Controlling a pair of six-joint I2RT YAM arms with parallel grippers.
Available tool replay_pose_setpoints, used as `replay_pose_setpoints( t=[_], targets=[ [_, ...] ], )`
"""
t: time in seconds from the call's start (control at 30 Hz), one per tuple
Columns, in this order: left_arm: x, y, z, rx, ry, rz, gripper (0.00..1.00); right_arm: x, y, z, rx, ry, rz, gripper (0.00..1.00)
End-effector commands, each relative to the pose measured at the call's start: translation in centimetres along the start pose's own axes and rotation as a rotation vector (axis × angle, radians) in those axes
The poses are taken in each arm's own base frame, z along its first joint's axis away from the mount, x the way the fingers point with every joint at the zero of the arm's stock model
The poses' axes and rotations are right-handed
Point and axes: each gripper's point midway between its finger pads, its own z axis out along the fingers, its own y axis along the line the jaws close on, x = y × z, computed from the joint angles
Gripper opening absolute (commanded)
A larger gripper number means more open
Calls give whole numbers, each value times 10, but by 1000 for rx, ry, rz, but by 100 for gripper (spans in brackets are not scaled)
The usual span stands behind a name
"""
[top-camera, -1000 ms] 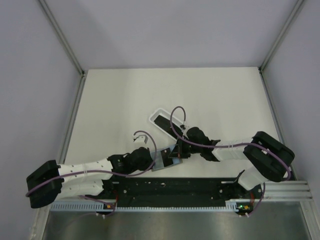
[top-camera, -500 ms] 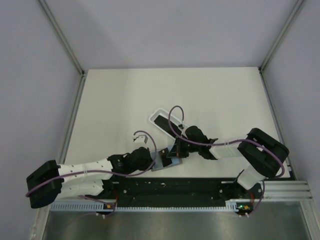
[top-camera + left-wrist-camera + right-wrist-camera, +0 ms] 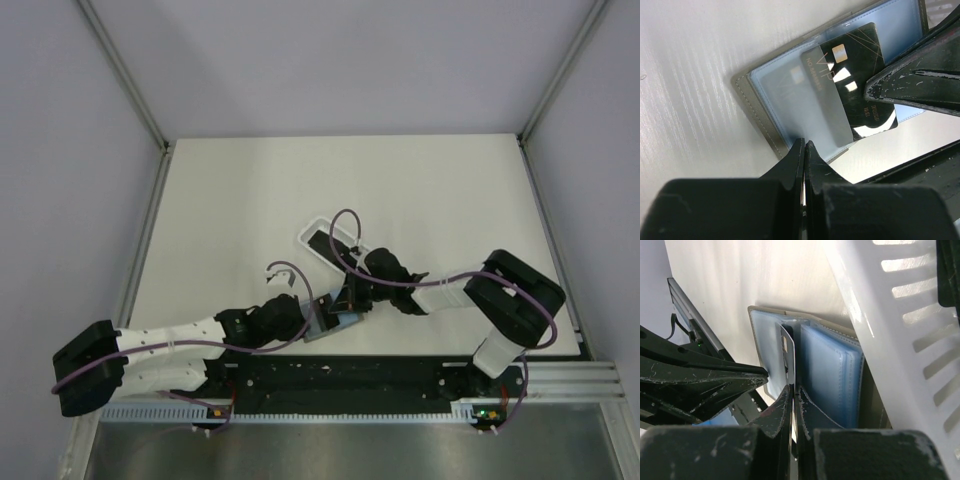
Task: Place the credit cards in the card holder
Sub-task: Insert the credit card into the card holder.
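The card holder (image 3: 775,100) lies open on the table near the front edge, grey outside and pale blue inside. My left gripper (image 3: 804,144) is shut on its near corner. A black credit card (image 3: 860,65) with gold lines sits half under a translucent sleeve of the holder. My right gripper (image 3: 792,389) is shut on that card (image 3: 788,350), seen edge-on over the holder (image 3: 830,370). In the top view both grippers, left (image 3: 312,322) and right (image 3: 348,300), meet at the holder (image 3: 335,322). A black object (image 3: 325,243) lies in the white tray.
The white translucent tray (image 3: 312,228) stands just behind the holder, its slotted wall (image 3: 880,315) close to my right gripper. The black rail (image 3: 340,375) of the arm bases runs directly in front. Purple cables loop over both wrists.
My right arm has shifted left and nearer the holder, carrying the card with it. The left arm and the holder have stayed put.
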Motion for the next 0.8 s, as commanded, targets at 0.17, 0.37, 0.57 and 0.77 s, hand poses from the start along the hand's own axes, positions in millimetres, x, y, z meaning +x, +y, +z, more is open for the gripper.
replay_pose_setpoints(
  t=[0.17,0.37,0.57,0.77],
  targets=[
    [28,40,-1,-125,94,48,0,10,-1,6,-48,27,14,0],
    [26,37,-1,-119,87,44,0,21,6,16,-75,70,11,0],
    [18,34,-5,-117,62,40,13,24,0,20,-53,74,15,0],
    [-2,21,-25,-83,11,19,28,22,-16,17,27,41,18,0]
  ],
)
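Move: My right hand holds the credit card by its right side; the clear left pocket is about 6 cm to the left and 2 cm back, a centimetre lower. The holder's right half lies some 2 cm back and 2 cm right of the right hand, the white tray's middle about 13 cm ahead and 1 cm left. From my left hand, shut on the holder's near-left corner, the pocket is about 4 cm ahead and 2 cm right. With my right hand I keep the pinch on the card and slide it into the clear pocket, going about 1.5 cm left, then also 1 cm back and a little down. My left hand holds the corner still at first, then opens about a quarter and backs off roughly 1 cm to the left. ##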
